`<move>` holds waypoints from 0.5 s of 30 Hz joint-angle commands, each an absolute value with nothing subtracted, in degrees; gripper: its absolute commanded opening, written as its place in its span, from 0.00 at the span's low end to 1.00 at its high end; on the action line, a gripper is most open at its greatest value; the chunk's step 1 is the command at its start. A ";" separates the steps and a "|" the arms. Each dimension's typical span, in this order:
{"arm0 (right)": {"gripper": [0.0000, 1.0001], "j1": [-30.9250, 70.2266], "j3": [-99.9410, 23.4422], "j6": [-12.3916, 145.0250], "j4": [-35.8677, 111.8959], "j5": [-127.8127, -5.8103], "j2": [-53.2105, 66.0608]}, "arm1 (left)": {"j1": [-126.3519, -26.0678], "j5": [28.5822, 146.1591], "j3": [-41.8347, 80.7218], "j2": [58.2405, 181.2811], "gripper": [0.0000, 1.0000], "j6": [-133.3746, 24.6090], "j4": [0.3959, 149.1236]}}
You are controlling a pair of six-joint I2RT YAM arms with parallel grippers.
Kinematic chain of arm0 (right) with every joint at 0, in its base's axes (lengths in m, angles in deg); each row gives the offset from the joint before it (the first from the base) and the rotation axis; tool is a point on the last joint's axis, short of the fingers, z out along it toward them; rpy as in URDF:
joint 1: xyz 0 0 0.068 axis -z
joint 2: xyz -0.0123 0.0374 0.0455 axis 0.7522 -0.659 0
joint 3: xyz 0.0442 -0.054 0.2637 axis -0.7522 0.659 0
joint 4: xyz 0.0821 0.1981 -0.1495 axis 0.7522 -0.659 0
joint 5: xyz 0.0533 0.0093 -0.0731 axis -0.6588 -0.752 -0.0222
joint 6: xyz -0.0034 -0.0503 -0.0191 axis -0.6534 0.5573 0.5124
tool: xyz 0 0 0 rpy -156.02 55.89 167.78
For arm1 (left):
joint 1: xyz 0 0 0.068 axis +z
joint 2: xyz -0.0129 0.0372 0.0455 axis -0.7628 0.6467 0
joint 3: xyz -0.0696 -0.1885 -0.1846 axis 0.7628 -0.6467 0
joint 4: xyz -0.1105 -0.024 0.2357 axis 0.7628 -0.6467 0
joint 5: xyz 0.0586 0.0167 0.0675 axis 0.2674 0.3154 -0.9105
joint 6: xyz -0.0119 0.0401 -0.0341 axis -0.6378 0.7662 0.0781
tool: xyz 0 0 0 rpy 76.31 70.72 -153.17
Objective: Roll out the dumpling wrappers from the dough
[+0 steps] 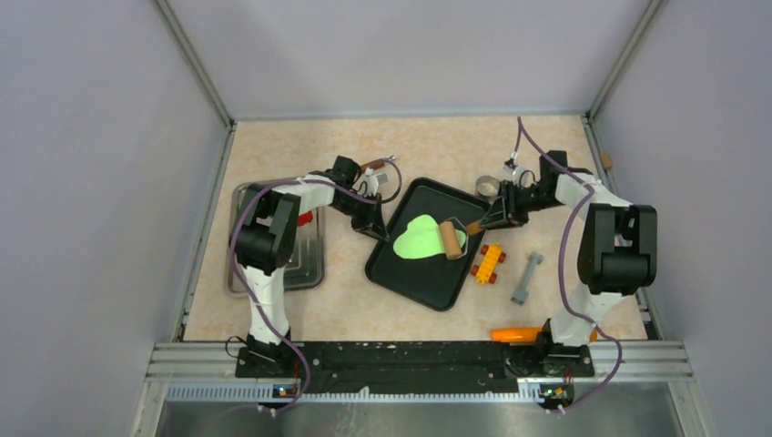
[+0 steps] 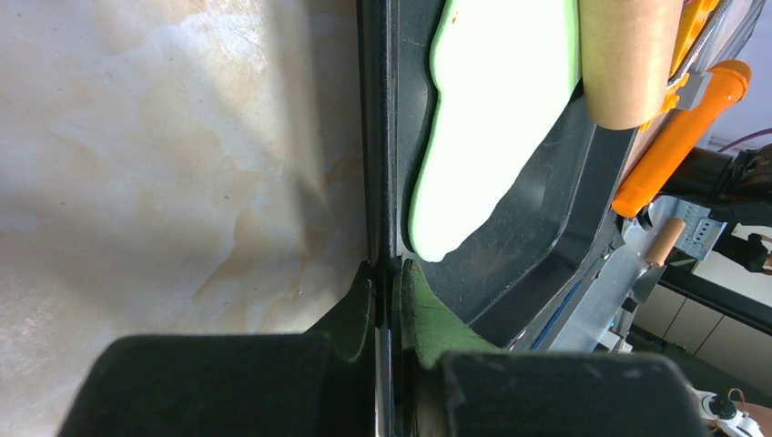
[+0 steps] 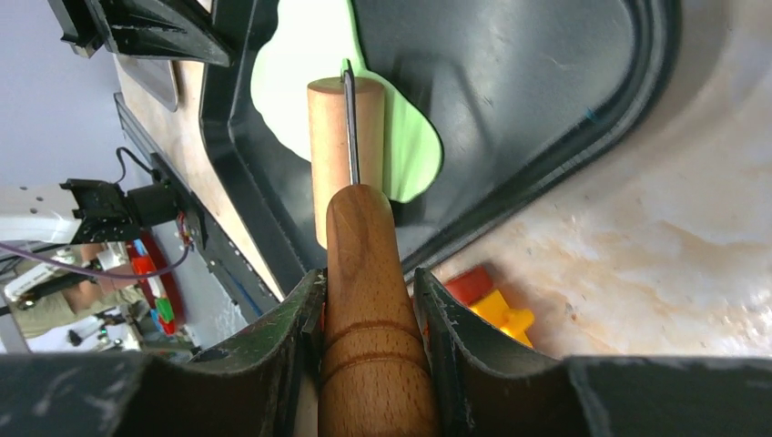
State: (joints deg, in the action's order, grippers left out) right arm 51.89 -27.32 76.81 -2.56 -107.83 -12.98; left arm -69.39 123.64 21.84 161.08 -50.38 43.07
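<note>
The dough (image 1: 417,238) is a flattened lime-green blob lying in the black tray (image 1: 428,282) at mid-table. A wooden roller (image 1: 450,239) rests on the blob's right edge. My right gripper (image 1: 496,217) is shut on the roller's handle (image 3: 364,273), and the drum (image 3: 332,146) lies across the dough (image 3: 410,155). My left gripper (image 1: 371,226) is shut on the tray's left rim (image 2: 378,137), with the dough (image 2: 492,109) just beyond its fingers. No dumpling wrappers are in view.
A metal tray (image 1: 309,269) sits at the left under the left arm. A metal ring cutter (image 1: 488,188) lies behind the right gripper. Yellow and red toy bricks (image 1: 489,263), a grey bolt-like piece (image 1: 526,278) and an orange tool (image 1: 514,334) lie right of the black tray.
</note>
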 commanded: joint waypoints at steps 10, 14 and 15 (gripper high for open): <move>0.00 34.87 -32.68 73.94 7.77 -92.64 -21.45 | -69.75 121.46 22.02 159.02 0.00 -47.74 42.12; 0.00 32.20 -35.13 72.29 8.26 -94.45 -23.21 | -69.75 121.47 21.80 158.76 0.00 -47.65 42.15; 0.00 31.60 -35.55 71.92 8.37 -95.20 -23.44 | -69.73 121.43 21.77 158.75 0.00 -47.66 42.13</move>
State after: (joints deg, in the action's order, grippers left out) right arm 38.01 -36.28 72.49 4.44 -104.40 -17.55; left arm -68.06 120.39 21.95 159.95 -48.43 40.03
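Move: From the right hand, which holds the roller's handle, the dough's middle lies about 15 cm left, 4 cm back and 7 cm below. The roller barrel sits some 8 cm left, 4 cm back and 5 cm below, on the dough's right lobe; the toy car is about 10 cm back and 1 cm right. For the left hand on the tray rim, the dough is about 10 cm right, level fore and aft, and 2 cm lower. Right hand, still gripping, rolls left 8 cm and forward 3 over the dough; left keeps pinching the tray rim. ##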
